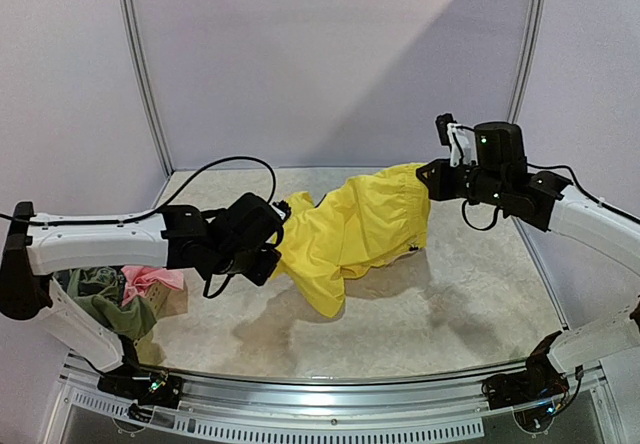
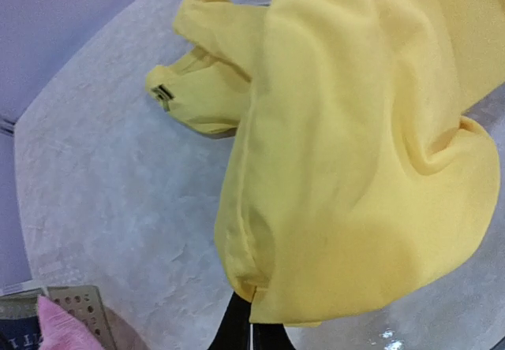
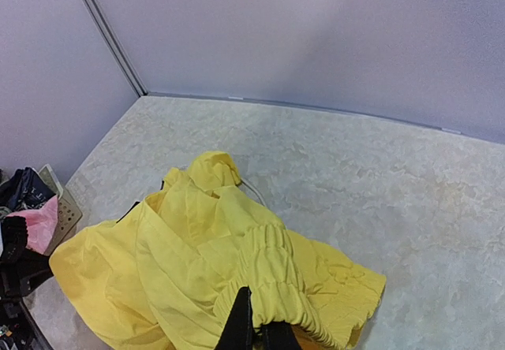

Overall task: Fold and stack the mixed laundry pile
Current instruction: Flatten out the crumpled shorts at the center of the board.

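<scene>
The yellow shorts point(image 1: 355, 229) hang stretched between my two grippers above the table, their lower fold drooping toward the surface. My left gripper point(image 1: 278, 254) is shut on a hem corner of the shorts point(image 2: 355, 169), the dark fingers pinched together point(image 2: 252, 322) in the left wrist view. On the other side, my right gripper point(image 1: 428, 179) is shut on the elastic waistband point(image 3: 284, 287), with its tips point(image 3: 256, 326) buried in the gathered cloth. The rest of the mixed laundry pile lies at the left: an olive-green piece point(image 1: 115, 309) and a pink piece point(image 1: 150, 279).
A pale mesh basket point(image 2: 79, 303) holds the pile at the table's left edge, under the left arm. The speckled tabletop point(image 1: 450, 304) is walled by lilac panels at the back and sides. A black cable point(image 1: 235, 164) loops behind the left wrist.
</scene>
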Available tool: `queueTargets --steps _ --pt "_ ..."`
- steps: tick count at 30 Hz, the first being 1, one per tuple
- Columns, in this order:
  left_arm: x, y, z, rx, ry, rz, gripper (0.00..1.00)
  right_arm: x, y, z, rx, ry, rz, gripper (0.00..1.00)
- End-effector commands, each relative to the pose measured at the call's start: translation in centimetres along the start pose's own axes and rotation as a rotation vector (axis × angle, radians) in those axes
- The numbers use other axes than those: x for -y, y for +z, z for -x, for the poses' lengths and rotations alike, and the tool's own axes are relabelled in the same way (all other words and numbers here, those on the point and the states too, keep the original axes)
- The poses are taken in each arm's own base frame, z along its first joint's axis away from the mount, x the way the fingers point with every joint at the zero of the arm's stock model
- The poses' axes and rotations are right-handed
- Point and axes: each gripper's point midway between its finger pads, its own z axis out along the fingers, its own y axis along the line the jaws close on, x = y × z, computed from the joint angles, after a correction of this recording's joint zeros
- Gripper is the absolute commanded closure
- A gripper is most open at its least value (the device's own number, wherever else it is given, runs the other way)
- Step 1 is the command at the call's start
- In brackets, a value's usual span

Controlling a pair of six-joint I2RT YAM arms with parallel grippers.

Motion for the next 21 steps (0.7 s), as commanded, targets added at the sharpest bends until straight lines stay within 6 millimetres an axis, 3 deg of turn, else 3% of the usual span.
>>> queueTargets --steps 1,9,16,21 --pt "-5.9 -3.3 1.3 0.034 -0.013 0.247 1.00 -1.1 -3.0 4.4 0.098 -0.065 0.017 1.00" --pt "-10.8 -8.6 4.8 0.159 -0.069 0.423 1.00 -2.7 -6.1 8.6 0.189 -0.102 0.061 1.00" --pt "-14.5 -13.4 7.9 0.276 -0.135 0.538 1.00 -6.3 -9.3 12.1 0.252 -0.144 0.217 1.00" --pt "-16.3 -17.5 10.9 0.393 -0.183 0.527 1.00 -8.7 -12.7 15.2 0.332 -0.164 0.326 1.00"
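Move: The yellow shorts already hang between the two closed grippers. Their middle is about 15 cm right of the left hand, 5 cm ahead and slightly lower; from the right hand it is some 16 cm left, 4 cm back and 13 cm down. The board's centre lies roughly 13 cm right of the left hand, 2 cm ahead and 14 cm below. The pink cloth in the basket is about 27 cm left of the left hand, level fore and aft, 7 cm lower. Both grippers keep their pinch, left on a leg hem and right on the waistband, while raising the shorts over the board. The left hand climbs about 18 cm and swings 9 cm left, away from the right hand, tipping its fingers up and turning counter-clockwise; the right rises some 15 cm, tilting up more gently. ##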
